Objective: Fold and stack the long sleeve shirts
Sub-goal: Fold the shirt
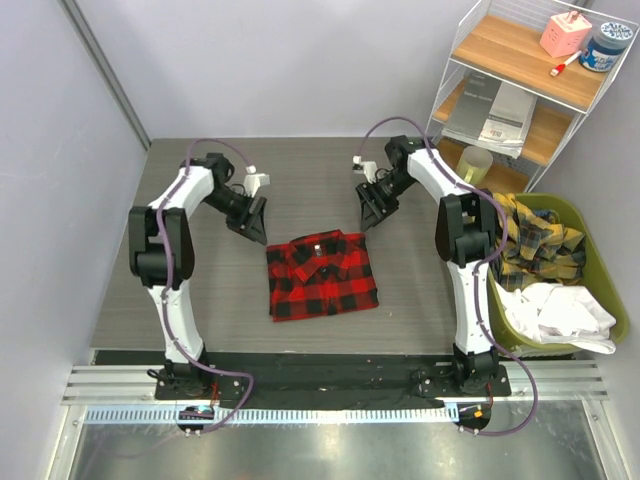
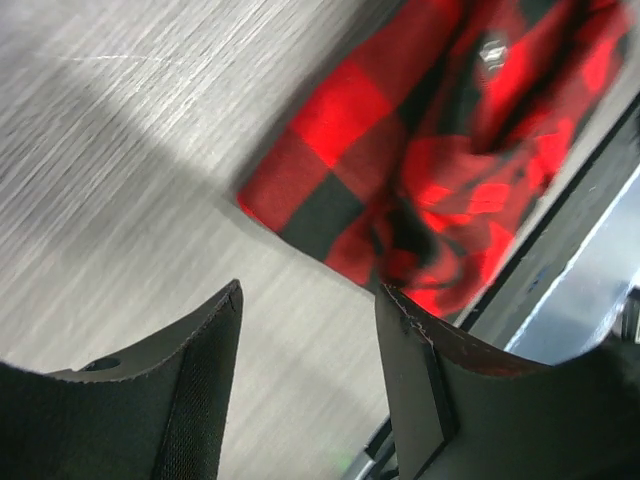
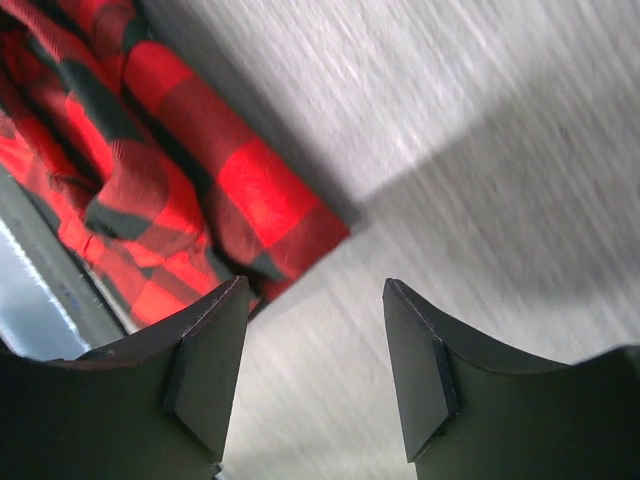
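Note:
A red-and-black check long sleeve shirt (image 1: 321, 274) lies folded into a rectangle at the table's middle, collar toward the back. My left gripper (image 1: 251, 230) hovers just off the shirt's back left corner, open and holding nothing; in its wrist view the shirt (image 2: 440, 150) lies beyond the fingertips (image 2: 228, 305). My right gripper (image 1: 371, 213) hangs off the back right corner, also open and empty, with the shirt's edge (image 3: 150, 170) left of its fingers (image 3: 220, 310). More shirts, one yellow-and-black check (image 1: 535, 245) and one white (image 1: 555, 310), sit in the green bin.
A green bin (image 1: 600, 270) stands at the table's right edge beside the right arm. Behind it a wire shelf (image 1: 520, 90) holds papers, a pink box and a jar. A black strip and metal rail run along the table's near edge (image 1: 320, 370).

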Available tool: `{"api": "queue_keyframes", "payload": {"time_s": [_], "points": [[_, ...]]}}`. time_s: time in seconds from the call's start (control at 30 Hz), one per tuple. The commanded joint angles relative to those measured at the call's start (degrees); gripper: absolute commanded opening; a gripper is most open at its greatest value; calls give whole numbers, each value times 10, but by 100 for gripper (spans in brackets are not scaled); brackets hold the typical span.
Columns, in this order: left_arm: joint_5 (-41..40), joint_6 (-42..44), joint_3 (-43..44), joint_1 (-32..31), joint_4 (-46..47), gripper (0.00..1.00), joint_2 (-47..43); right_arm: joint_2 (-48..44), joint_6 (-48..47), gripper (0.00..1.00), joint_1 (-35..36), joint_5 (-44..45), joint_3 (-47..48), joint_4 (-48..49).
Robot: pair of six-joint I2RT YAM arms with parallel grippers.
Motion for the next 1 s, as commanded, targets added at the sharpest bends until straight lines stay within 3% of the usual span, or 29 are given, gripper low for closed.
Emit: {"api": "queue_keyframes", "payload": {"time_s": [0.0, 0.3, 0.4, 0.6, 0.63, 0.7, 0.73, 0.97], "points": [[-7, 37, 28, -9, -6, 57, 50, 9, -29, 62, 15, 7, 21, 29], [-23, 37, 42, -42, 8, 57, 101, 4, -84, 61, 42, 1, -9, 13], [-29, 38, 31, -47, 11, 54, 102, 1, -89, 55, 46, 14, -28, 22], [-45, 37, 21, -46, 11, 36, 100, 1, -87, 24, 46, 48, -38, 33], [-45, 34, 20, -45, 21, 26, 97, 0, -85, 12, 46, 51, -38, 34], [-42, 19, 18, -41, 31, 14, 83, -6, -79, 2, 46, 59, -39, 40], [-44, 12, 18, -38, 45, 1, 77, -8, -75, 1, 45, 65, -39, 43], [-86, -39, 11, -23, 89, 0, 34, -32, -25, 1, 42, 95, -61, 111]]}}
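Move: My open left hand hangs nearly over the shirt's far-left corner, which lies about 1 cm back, 2 cm right and 6 cm below. The far-right corner is about 2 cm back, 2 cm left and 4 cm below my right hand. The collar sits between the corners, some 12 cm right and 1 cm back of my left hand; the middle of the shirt's near edge is roughly 16 cm back and 13 cm right of my left hand. I sink my left hand about 6 cm, easing slightly right, onto the shirt's far-left corner, while my right hand goes down some 4 cm, drawing a little left and back and turning about 10 degrees counter-clockwise over the far-right corner. Both hands then shut and pinch their corners, and start forward about a centimetre, the left just beginning to lift. ##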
